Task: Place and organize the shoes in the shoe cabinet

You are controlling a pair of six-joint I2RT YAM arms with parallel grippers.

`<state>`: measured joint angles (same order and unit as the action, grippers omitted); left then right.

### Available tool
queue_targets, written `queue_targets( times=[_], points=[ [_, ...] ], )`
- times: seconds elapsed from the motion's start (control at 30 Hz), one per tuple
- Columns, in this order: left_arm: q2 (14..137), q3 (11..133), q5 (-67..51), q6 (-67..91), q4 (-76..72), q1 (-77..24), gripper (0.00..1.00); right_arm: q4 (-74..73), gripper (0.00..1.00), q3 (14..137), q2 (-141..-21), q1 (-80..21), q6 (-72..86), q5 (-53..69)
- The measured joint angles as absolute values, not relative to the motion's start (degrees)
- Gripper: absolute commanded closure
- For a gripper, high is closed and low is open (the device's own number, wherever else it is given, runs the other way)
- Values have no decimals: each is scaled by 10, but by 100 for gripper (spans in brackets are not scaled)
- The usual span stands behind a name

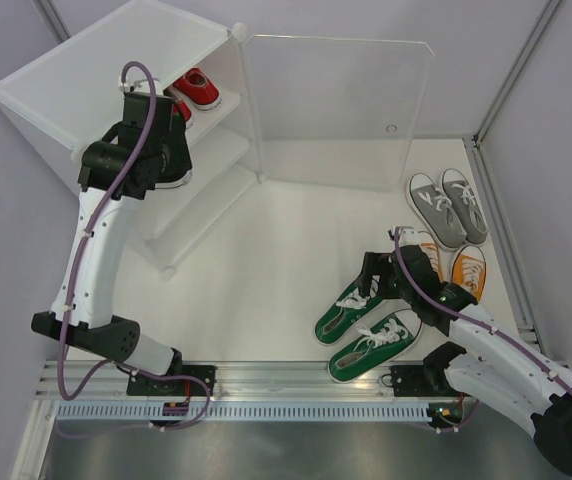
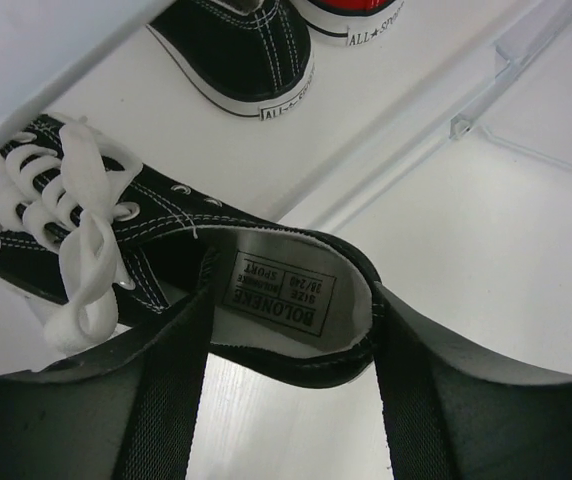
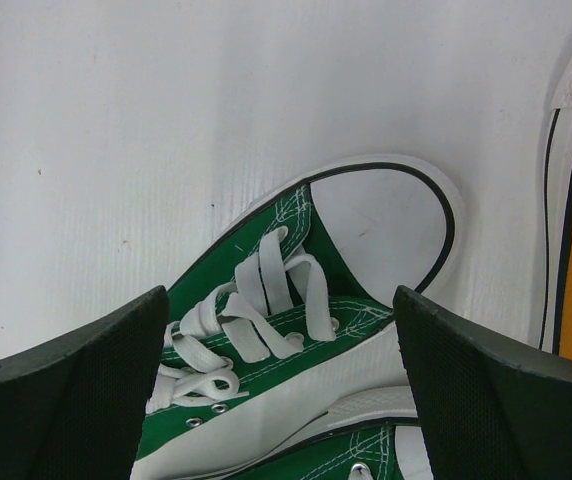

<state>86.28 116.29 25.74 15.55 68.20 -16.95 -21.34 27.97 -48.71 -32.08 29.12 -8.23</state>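
Note:
The white shoe cabinet (image 1: 96, 60) stands at the back left with its clear door (image 1: 336, 110) swung open. Red shoes (image 1: 198, 88) sit on its upper tier. My left gripper (image 2: 291, 325) reaches into the upper tier, its fingers open on either side of the heel of a black shoe (image 2: 166, 225) that lies on the shelf. A second black shoe (image 2: 246, 50) lies farther in. My right gripper (image 1: 369, 283) hangs open over the laces of one of two green shoes (image 3: 266, 320). Orange shoes (image 1: 468, 268) and grey shoes (image 1: 448, 205) lie on the table at the right.
The cabinet's lowest shelf (image 1: 191, 225) juts toward the table's middle. A raised rail (image 1: 501, 220) runs along the right edge. The right arm partly covers the left orange shoe. A red shoe's heel (image 2: 358, 14) shows beyond the black one.

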Motion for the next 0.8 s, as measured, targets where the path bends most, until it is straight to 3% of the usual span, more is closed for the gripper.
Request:
queue_targets(
  times=[0.1,0.2,0.23,0.33,0.8],
  points=[
    [848,1145,270,189,678,-171,43,-212,4,279,-482,-321,291,-77],
    [841,1136,274,216,674,-172,63,-209,4,278,-477,-321,291,-73],
    [841,1136,274,222,672,-173,76,-209,4,278,-476,-321,291,-72],
    [841,1136,276,229,662,-174,97,-204,4,277,-472,-321,291,-68],
    [828,1120,225,108,618,-165,98,-201,4,274,-465,-321,291,-58]
  ],
)
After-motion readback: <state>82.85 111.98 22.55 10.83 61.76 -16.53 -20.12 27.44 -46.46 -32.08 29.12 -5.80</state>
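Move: The last black shoe lies on the upper shelf, toe into the cabinet, with its heel between my open left fingers; its middle is about 9 cm left, 3 cm ahead and 3 cm below my left hand. Its black mate's middle is about 10 cm ahead and 5 cm left, the nearer red shoe some 15 cm ahead and 2 cm left, both at similar height. From my right hand that last black shoe is roughly 45 cm left, 16 cm ahead and 25 cm higher. I close my left fingers from well open to nearly shut and pinch the black shoe's collar at the heel, one finger inside and one outside, easing back barely half a centimetre as they start to close. Keeping that pinch, I lift about 1 cm and swing the wrist some 10 degrees clockwise. ##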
